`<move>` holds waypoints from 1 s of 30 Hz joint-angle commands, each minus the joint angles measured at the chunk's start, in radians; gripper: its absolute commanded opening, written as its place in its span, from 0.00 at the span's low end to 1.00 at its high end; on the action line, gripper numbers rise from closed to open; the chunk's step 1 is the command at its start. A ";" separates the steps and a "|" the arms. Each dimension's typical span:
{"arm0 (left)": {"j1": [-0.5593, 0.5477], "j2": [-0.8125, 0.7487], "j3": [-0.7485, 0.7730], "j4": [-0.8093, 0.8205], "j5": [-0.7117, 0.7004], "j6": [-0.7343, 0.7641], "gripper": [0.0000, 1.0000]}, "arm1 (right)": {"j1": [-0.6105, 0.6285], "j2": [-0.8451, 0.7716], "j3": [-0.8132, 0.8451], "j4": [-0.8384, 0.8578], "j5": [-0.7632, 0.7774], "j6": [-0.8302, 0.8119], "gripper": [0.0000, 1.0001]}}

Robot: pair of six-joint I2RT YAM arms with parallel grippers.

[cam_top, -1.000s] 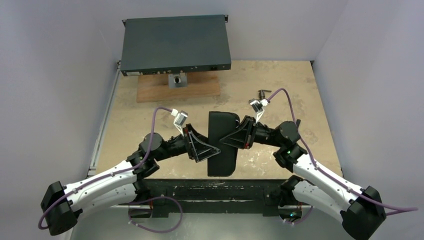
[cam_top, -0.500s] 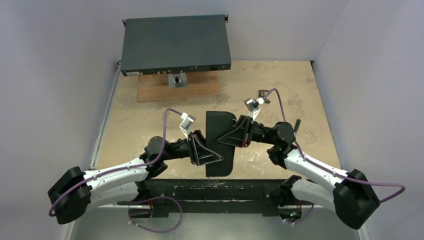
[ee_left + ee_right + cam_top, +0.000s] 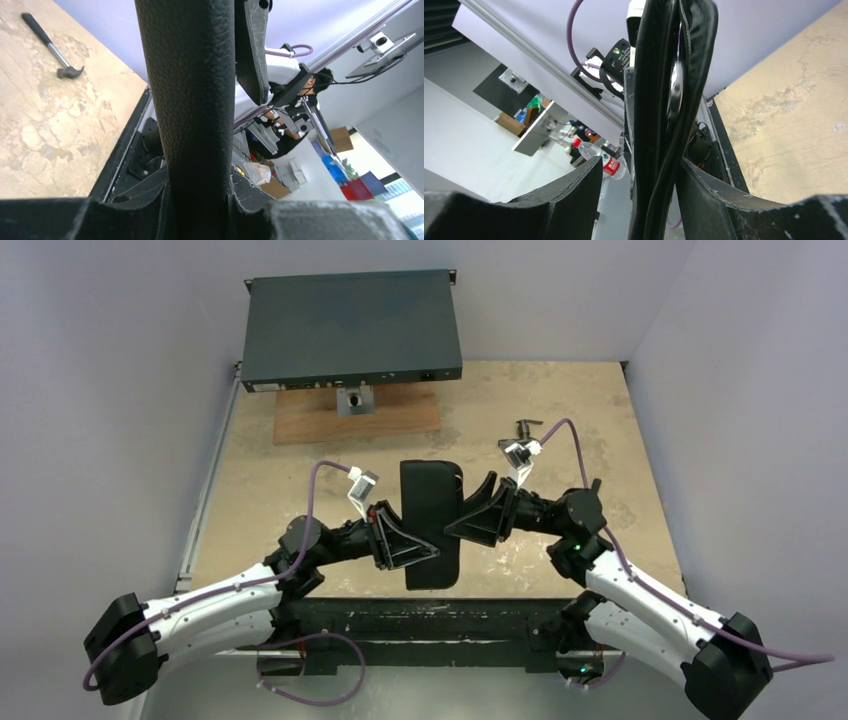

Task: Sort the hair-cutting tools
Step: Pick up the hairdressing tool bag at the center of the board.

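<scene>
A black leather case (image 3: 430, 502) hangs above the table's near middle, held edge-on between both arms. My left gripper (image 3: 432, 548) is shut on its left edge; in the left wrist view both fingers press the case (image 3: 192, 100) at the gripper (image 3: 197, 200). My right gripper (image 3: 452, 530) stands open around the case's other edge. In the right wrist view the case (image 3: 669, 75) lies against the right finger with a gap to the left finger (image 3: 574, 195). The hair-cutting tools are out of view.
A dark flat metal box (image 3: 350, 328) rests on a wooden board (image 3: 400, 420) at the back. A dark T-shaped fitting (image 3: 524, 427) lies right of the board. A small hammer (image 3: 50, 47) lies on the tabletop. A black rail (image 3: 430, 620) runs along the near edge.
My left gripper has closed on the case. My right gripper has opened from its grip. The case has shifted a little to the left.
</scene>
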 commanded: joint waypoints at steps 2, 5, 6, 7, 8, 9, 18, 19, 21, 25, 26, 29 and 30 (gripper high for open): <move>0.000 -0.091 0.052 -0.046 -0.145 0.062 0.00 | 0.002 -0.059 0.004 -0.135 0.032 -0.080 0.54; 0.000 -0.108 0.071 -0.090 -0.203 0.059 0.00 | 0.003 -0.066 -0.013 -0.140 0.013 -0.083 0.54; 0.000 -0.112 0.077 -0.103 -0.223 0.058 0.00 | 0.005 -0.064 -0.014 -0.141 0.003 -0.084 0.55; 0.000 -0.116 0.086 -0.118 -0.248 0.055 0.00 | 0.007 -0.062 -0.012 -0.146 -0.003 -0.086 0.55; 0.000 -0.119 0.092 -0.129 -0.267 0.055 0.00 | 0.009 -0.060 -0.011 -0.154 -0.004 -0.090 0.56; -0.001 -0.120 0.102 -0.140 -0.289 0.057 0.00 | 0.011 -0.054 -0.003 -0.167 -0.006 -0.097 0.56; -0.005 -0.024 0.215 -0.155 -0.336 0.068 0.00 | 0.027 0.040 0.049 -0.121 -0.028 -0.089 0.47; -0.006 -0.013 0.228 -0.157 -0.340 0.068 0.00 | 0.028 0.048 0.055 -0.116 -0.027 -0.087 0.43; -0.008 0.002 0.248 -0.159 -0.351 0.068 0.01 | 0.028 0.065 0.062 -0.098 -0.036 -0.082 0.36; -0.008 0.011 0.290 -0.194 -0.369 0.084 0.05 | 0.027 0.096 0.065 -0.029 -0.058 -0.050 0.17; -0.008 0.012 0.297 -0.198 -0.369 0.087 0.08 | 0.027 0.099 0.065 -0.012 -0.066 -0.042 0.14; -0.008 0.016 0.313 -0.214 -0.352 0.088 0.31 | 0.026 0.100 0.067 0.032 -0.082 -0.026 0.05; -0.009 0.017 0.314 -0.217 -0.343 0.086 0.39 | 0.026 0.099 0.070 0.037 -0.084 -0.026 0.04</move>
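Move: Between the two hands, well above the table, the hairdressing tool bag is already pinched by the left hand; its middle lies about 3 cm ahead of that hand and 1 cm to its right, level with it. From the right hand, open around the bag's right edge, the middle is about 4 cm to the left and 1 cm back, roughly level. The tap lies some 35 cm ahead of the right hand and 17 cm to its right, the hammer about 18 cm ahead and 33 cm to the right, both some 30 cm below. Keeping its pinch on the bag, the left hand carries it about 7 cm forward and 5 cm up, swinging counter-clockwise some 20 degrees. The right hand stays beside it, sinking about 4 cm with its fingertips dipping slightly, then closes on the near part of the bag's open, zippered edge and comes back up about 2 cm. ##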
